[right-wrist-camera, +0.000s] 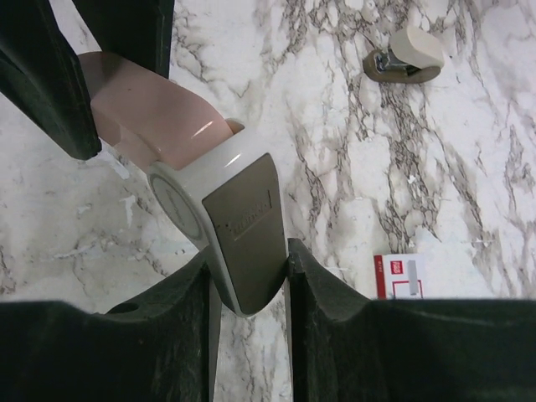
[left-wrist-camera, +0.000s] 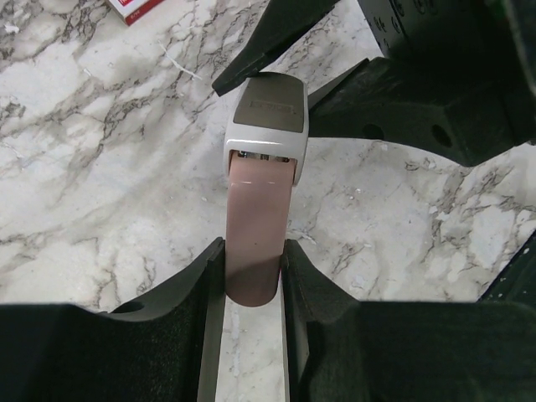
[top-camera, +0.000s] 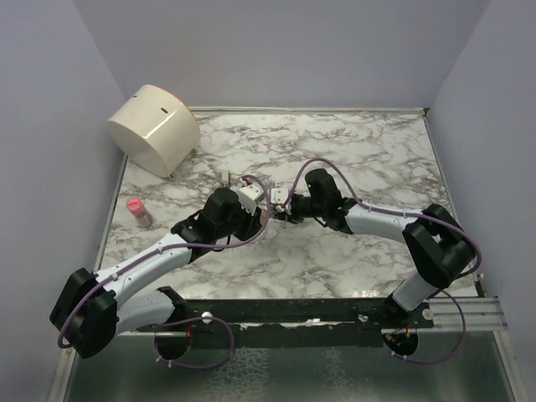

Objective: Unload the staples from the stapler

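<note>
The stapler [top-camera: 276,199] is held above the marble table at its centre, between both grippers. In the left wrist view its pink body [left-wrist-camera: 255,234] runs up to a silvery-white metal end [left-wrist-camera: 268,117]. My left gripper [left-wrist-camera: 254,255] is shut on the pink end. My right gripper [right-wrist-camera: 247,268] is shut on the silvery-white end [right-wrist-camera: 243,218], with the pink body [right-wrist-camera: 159,109] beyond it. In the top view the left gripper [top-camera: 258,209] and right gripper [top-camera: 291,208] face each other. No staples strip is visible.
A red-and-white staple box [right-wrist-camera: 402,275] lies on the table to the right of my right fingers, also in the left wrist view [left-wrist-camera: 138,8]. A small white piece [right-wrist-camera: 406,54] lies farther off. A big cream drum [top-camera: 155,128] stands back left, and a small pink item [top-camera: 138,211] lies at the left edge.
</note>
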`<action>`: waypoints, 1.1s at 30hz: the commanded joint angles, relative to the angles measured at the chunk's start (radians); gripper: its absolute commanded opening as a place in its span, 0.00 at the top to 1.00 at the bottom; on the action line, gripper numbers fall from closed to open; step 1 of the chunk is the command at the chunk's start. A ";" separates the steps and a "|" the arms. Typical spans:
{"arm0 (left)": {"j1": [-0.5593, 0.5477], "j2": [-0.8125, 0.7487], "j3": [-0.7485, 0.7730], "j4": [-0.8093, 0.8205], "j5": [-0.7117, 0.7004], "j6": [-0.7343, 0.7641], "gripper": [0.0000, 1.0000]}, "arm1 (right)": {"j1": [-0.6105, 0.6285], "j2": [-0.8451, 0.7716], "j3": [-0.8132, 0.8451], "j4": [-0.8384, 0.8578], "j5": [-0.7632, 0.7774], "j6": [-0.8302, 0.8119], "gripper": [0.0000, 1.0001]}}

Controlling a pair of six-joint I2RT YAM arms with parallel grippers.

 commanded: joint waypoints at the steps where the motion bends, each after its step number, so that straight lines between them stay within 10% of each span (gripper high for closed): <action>1: 0.010 -0.067 -0.050 0.160 -0.075 -0.213 1.00 | 0.045 -0.004 -0.055 0.137 -0.132 0.087 0.76; 12: 0.009 0.056 -0.260 0.418 -0.148 -0.386 1.00 | 0.045 0.210 0.079 0.162 0.108 -0.023 0.71; 19: -0.002 0.076 -0.295 0.322 -0.299 -0.428 1.00 | 0.045 0.253 0.150 -0.044 0.022 -0.204 0.57; 33: -0.001 0.016 -0.305 0.320 -0.253 -0.431 1.00 | 0.043 0.098 0.005 0.115 -0.092 -0.084 0.47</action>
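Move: My left hand holds the small stapler by its pink handle, the stapler's middle about 2 cm ahead, 2 cm right and 2 cm below. My right hand pinches the grey-white end, so the middle is some 2 cm back, 2 cm left and 2 cm above. The red-and-white box lies about 15 cm straight ahead of my right hand and 10 cm lower; the second stapler is roughly 22 cm ahead of my left hand, 8 cm left, 13 cm below. I carry the stapler down towards the table between both hands, then part them: my right hand sinks about 6 cm, easing forward and left, opens to let go of the grey-white end, then draws back 3 cm. My left hand keeps the pink handle, lowers some 9 cm, swings about 4 cm left and turns roughly 30 degrees counter-clockwise. ##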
